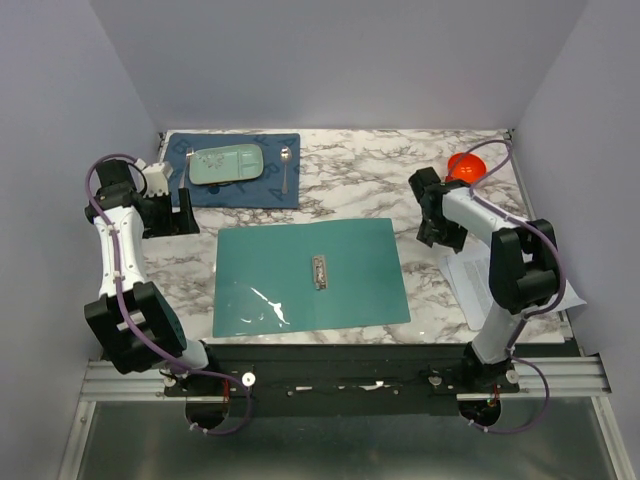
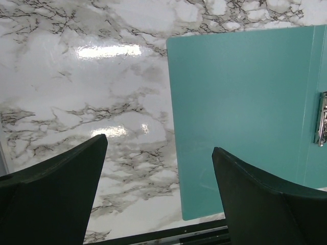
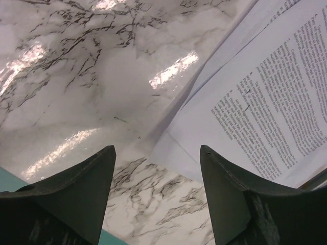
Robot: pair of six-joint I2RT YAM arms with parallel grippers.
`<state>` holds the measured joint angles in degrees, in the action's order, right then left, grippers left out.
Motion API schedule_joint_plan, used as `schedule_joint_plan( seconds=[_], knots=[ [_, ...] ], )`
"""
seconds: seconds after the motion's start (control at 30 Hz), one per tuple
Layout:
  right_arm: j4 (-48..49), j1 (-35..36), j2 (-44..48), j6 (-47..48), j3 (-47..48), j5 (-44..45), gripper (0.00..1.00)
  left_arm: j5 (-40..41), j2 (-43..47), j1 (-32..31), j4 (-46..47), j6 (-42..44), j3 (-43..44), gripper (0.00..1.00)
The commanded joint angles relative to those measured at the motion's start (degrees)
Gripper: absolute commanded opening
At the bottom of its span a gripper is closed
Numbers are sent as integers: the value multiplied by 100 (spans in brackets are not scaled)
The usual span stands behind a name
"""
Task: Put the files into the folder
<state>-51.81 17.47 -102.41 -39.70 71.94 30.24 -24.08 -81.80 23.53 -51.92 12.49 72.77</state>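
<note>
The teal folder (image 1: pixel 310 275) lies open and flat in the middle of the table, with a small metal clip (image 1: pixel 320 271) at its spine and a glossy clear sleeve (image 1: pixel 255 300) on its near left part. The files (image 1: pixel 462 283), white printed sheets, lie at the right and are partly hidden under the right arm. My right gripper (image 1: pixel 437 232) hangs between the folder and the files. In the right wrist view the right gripper (image 3: pixel 157 153) is open and holds nothing, and a corner of the files (image 3: pixel 255 102) lies just ahead. My left gripper (image 2: pixel 159 145) is open over bare marble by the folder's (image 2: pixel 240 112) left edge.
A dark blue placemat (image 1: pixel 280 190) at the back left carries a pale green tray (image 1: pixel 228 164) and a spoon (image 1: pixel 286 170). An orange-red object (image 1: pixel 466 166) sits at the back right. Grey walls enclose the table on three sides.
</note>
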Motion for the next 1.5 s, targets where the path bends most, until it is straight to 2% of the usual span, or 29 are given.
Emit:
schedule_joint_plan(
  seconds=[0.0,0.23,0.57,0.9,1.07,1.23,1.33,1.37,1.47],
  knots=[
    [-172,-183,-218,252,171,-35,75,-282,-90,11,6,122,-35,99],
    [48,-244,-464,402,-31,-185,73,-291,-134,11,94,140,-123,99],
    [119,-262,-385,507,-154,-282,58,-203,-152,11,191,140,-132,99],
    [163,-262,-297,648,-259,-422,48,-141,-99,11,226,113,-114,99],
    [233,-271,-271,683,-365,-545,35,-124,-99,20,253,78,-105,99],
    [259,-262,-192,692,-391,-651,28,-89,-108,11,270,78,-105,99],
    [259,-262,-148,701,-383,-686,18,-89,-99,11,270,78,-97,99],
    [259,-271,-122,701,-383,-677,10,-89,-91,11,279,69,-105,99],
    [286,-253,-69,710,-400,-747,1,-89,-99,11,279,61,-105,99]
  ],
)
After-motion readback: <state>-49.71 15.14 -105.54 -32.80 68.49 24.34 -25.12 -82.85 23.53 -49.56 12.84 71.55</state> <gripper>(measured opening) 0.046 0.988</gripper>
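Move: The files' nearest corner, their left one, lies about 2 cm back, 1 cm right and 5 cm below the right hand; the stack's middle is some 17 cm right and 8 cm back. The open folder's middle is about 30 cm left and 6 cm back, the red bowl roughly 25 cm ahead and 8 cm right. From the left hand that corner is some 57 cm right, 1 cm back and 16 cm down. The right hand sinks about 3.5 cm onto the files' left corner, slipping about 1 cm right at the very start and then easing some 2 cm back towards its base, while its fingertips tilt back by about 10 degrees. As it goes down, the part-open fingers draw steadily together until almost shut, and by the end they pinch the corner of the sheets at their very tips. ##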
